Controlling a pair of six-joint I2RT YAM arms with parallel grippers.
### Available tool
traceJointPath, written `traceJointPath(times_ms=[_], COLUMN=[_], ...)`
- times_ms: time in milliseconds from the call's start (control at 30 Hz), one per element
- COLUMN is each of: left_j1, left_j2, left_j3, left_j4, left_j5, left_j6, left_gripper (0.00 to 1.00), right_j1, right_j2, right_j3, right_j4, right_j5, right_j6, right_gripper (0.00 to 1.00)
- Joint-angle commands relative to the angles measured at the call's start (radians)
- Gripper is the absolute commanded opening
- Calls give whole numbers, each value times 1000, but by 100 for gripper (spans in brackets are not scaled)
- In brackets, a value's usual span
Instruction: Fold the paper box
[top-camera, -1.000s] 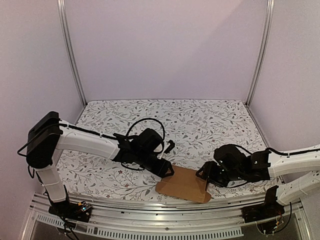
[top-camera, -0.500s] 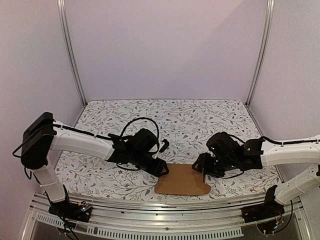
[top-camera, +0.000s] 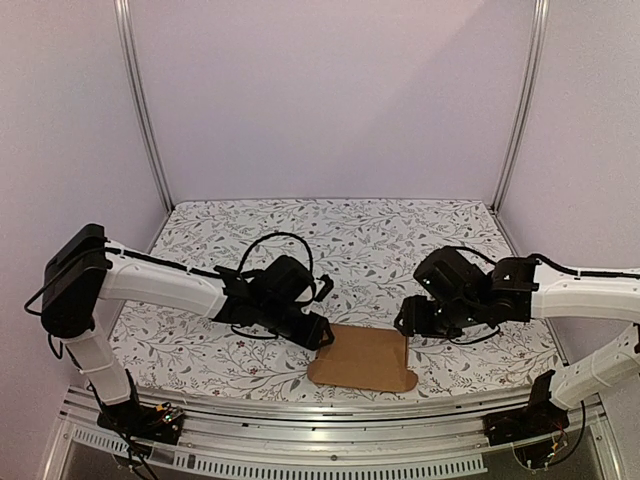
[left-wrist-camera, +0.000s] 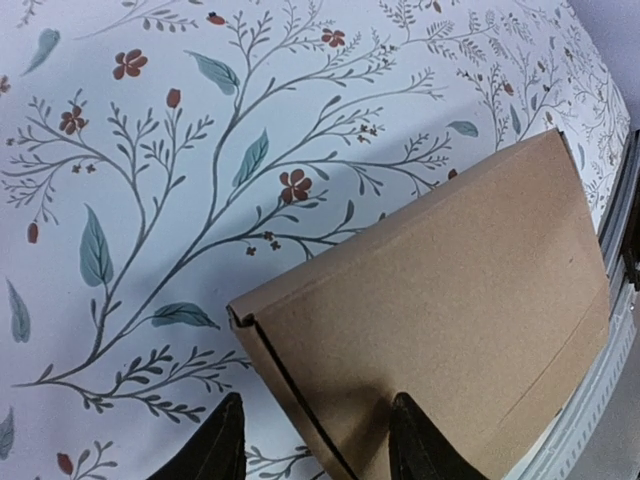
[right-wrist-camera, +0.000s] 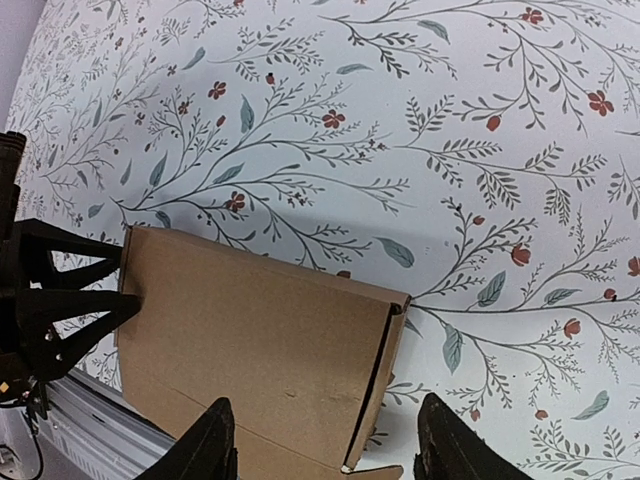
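Note:
The paper box (top-camera: 362, 358) is a flat brown cardboard piece lying near the table's front edge, with a narrow side panel folded up along each short end. My left gripper (top-camera: 318, 335) hovers at its left end. In the left wrist view its jaws (left-wrist-camera: 318, 448) stand open astride the box's (left-wrist-camera: 440, 290) left edge, one fingertip (left-wrist-camera: 415, 440) over the cardboard. My right gripper (top-camera: 405, 325) is at the right end. Its open jaws (right-wrist-camera: 330, 450) straddle the raised right panel of the box (right-wrist-camera: 250, 340). Neither holds anything.
The floral tablecloth (top-camera: 380, 250) covers the table. A metal rail (top-camera: 330, 410) runs along the front edge just below the box. Upright frame posts (top-camera: 140, 100) stand at the back corners. The left gripper's fingers (right-wrist-camera: 70, 300) show at the left of the right wrist view.
The right gripper has moved back from the box's near right corner to its right end. The left gripper has shifted slightly left, and the box has slid a little left and back.

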Motion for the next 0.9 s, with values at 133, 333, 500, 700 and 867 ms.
traceJointPath(times_ms=[133,333,500,700,867], left_j1=[25,36,62,115,189], left_j2=[10,12,9,1,-8], left_j3=[5,-5,-26,-51,-81], left_j4=[-24,-9,30,52,102], left_j5=[-17,-5,42,76,146], left_j6=[-11,-36,-68,-83,-111], left_gripper=[48,48,47,47,47], right_j1=[-4,-5,-16,-67,-104], right_j2=[26,86,149,226,298], right_j3=[-114,-162,-153,-124,-62], right_j4=[77,214,278,357,387], right_j5=[-81,-144,-150,-168,-183], right_j6=[28,65,75,64,38], right_gripper=[59,56,50,41,35])
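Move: The right hand is about 8 cm above the paper box's right wall, which lies some 2 cm back and 1 cm to its left. The box's middle is about 10 cm left, 4 back and 10 below; the near flap lies about 5 cm nearer than that middle. The left hand already straddles the box's left wall, the box's middle some 9 cm to its right and 3 back; from there the right wall is about 18 cm right. The right hand drops about 7 cm, closes over the box's right wall, then both hands shift it forward-left. ##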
